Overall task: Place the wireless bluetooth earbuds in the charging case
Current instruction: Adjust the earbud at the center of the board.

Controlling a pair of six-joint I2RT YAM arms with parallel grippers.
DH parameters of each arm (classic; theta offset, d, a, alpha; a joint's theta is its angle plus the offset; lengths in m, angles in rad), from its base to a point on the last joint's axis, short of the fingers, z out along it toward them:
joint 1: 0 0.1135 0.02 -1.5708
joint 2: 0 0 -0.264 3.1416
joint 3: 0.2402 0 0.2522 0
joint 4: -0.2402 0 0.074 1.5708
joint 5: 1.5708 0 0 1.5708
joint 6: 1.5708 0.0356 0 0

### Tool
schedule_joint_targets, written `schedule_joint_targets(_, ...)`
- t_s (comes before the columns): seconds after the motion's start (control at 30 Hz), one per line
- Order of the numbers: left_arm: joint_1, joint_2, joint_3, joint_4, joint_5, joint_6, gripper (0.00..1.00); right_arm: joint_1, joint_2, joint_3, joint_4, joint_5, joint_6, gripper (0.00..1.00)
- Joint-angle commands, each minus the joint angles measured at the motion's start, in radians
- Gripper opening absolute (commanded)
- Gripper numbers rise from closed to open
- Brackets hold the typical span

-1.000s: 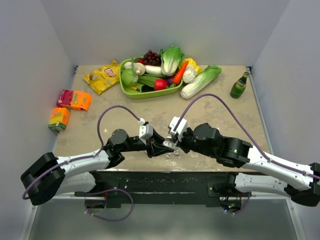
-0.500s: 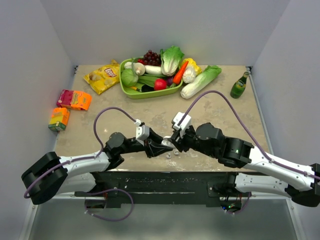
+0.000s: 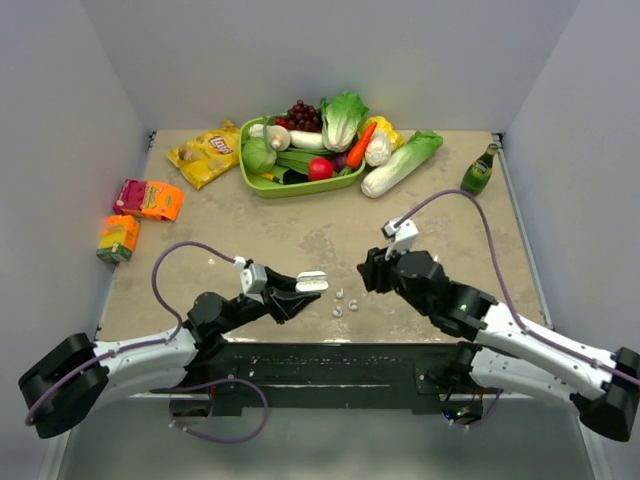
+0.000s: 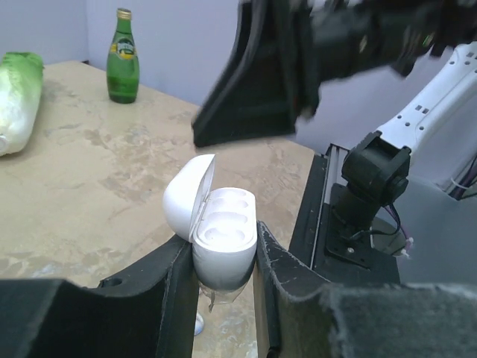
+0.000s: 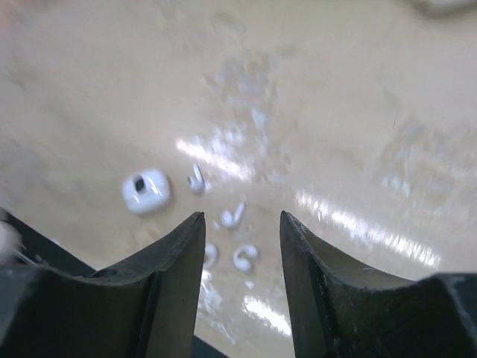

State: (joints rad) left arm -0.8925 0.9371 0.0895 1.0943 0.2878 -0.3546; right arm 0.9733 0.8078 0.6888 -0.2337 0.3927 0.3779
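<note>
A white charging case [image 4: 223, 239] with its lid hinged open sits upright between the fingers of my left gripper [image 4: 223, 257], which is shut on its body. In the top view the case [image 3: 312, 283] is held well above the table near the front edge by the left gripper [image 3: 298, 292]. Several tiny white earbuds [image 3: 340, 296] lie loose on the table right of it. The right wrist view shows the earbuds [image 5: 244, 257] below my right gripper [image 5: 240, 216], which hangs open and empty above them. The right gripper [image 3: 367, 272] is right of the buds.
A small white rounded piece with a dark square [image 5: 146, 191] lies left of the buds. At the back stand a green tray of vegetables [image 3: 262, 182], a chip bag [image 3: 205, 152], a cabbage [image 3: 402, 162] and a green bottle [image 3: 479, 172]. Snack boxes [image 3: 148, 199] lie far left.
The two grippers were together at the case. The right gripper has opened and drawn back to the right; the left arm has pulled back left, still holding the case.
</note>
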Motion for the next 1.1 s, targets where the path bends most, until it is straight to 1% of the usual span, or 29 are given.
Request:
schedule_joint_targets(0.0,-0.029,-0.102,-0.027,0.000,-0.122,0.048,0.00,-0.012,0.053,-0.138,0.082,-0.098,0.147,0.45)
schedule_joint_targets(0.03,-0.032,-0.115,-0.027,-0.040,-0.131,0.060,0.00,-0.012,0.083,-0.146,0.089,-0.115,0.147,0.45)
schedule_joint_targets(0.13,-0.045,-0.145,-0.030,-0.077,-0.150,0.072,0.00,-0.012,0.155,-0.147,0.099,-0.123,0.138,0.44)
schedule_joint_targets(0.27,-0.051,-0.162,-0.051,-0.073,-0.165,0.062,0.00,-0.012,0.238,-0.153,0.163,-0.207,0.128,0.43)
schedule_joint_targets(0.37,-0.052,-0.172,-0.071,-0.067,-0.171,0.049,0.00,0.002,0.281,-0.166,0.209,-0.219,0.128,0.42)
schedule_joint_targets(0.47,-0.056,-0.179,-0.086,-0.062,-0.176,0.040,0.00,0.027,0.332,-0.141,0.198,-0.203,0.118,0.41)
schedule_joint_targets(0.67,-0.056,-0.172,-0.089,-0.054,-0.180,0.040,0.00,0.041,0.379,-0.140,0.229,-0.238,0.107,0.44)
schedule_joint_targets(0.73,-0.056,-0.163,-0.089,-0.048,-0.177,0.040,0.00,0.041,0.409,-0.138,0.229,-0.232,0.107,0.45)
schedule_joint_targets(1.07,-0.059,-0.144,-0.089,-0.037,-0.182,0.039,0.00,0.041,0.455,-0.147,0.275,-0.193,0.115,0.45)
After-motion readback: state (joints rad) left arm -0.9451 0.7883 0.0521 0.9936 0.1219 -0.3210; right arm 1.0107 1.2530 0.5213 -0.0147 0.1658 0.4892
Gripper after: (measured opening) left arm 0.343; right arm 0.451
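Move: The hook-shaped earbud nearest the table edge lies some 20 cm below the open right hand, about 7 cm to its left and 2 cm back. Its twin is level and 3 cm left of that hand. One stemmed earbud lies 6 cm left and 2 cm ahead of it, the black-dotted case about 15 cm left and 1 cm ahead. From the left hand, which holds the open white case, the hook-shaped earbud is 4 cm ahead, 6 cm right and 19 cm below. Towards the two hook-shaped earbuds near the table edge the right hand drops about 17 cm, fast at first and then slowing, while drawing a few centimetres back and left. Its fingers stay open and tip down some 20 degrees. The left hand keeps its grip on the open white case, easing 1–2 cm left with a slight counter-clockwise turn. ##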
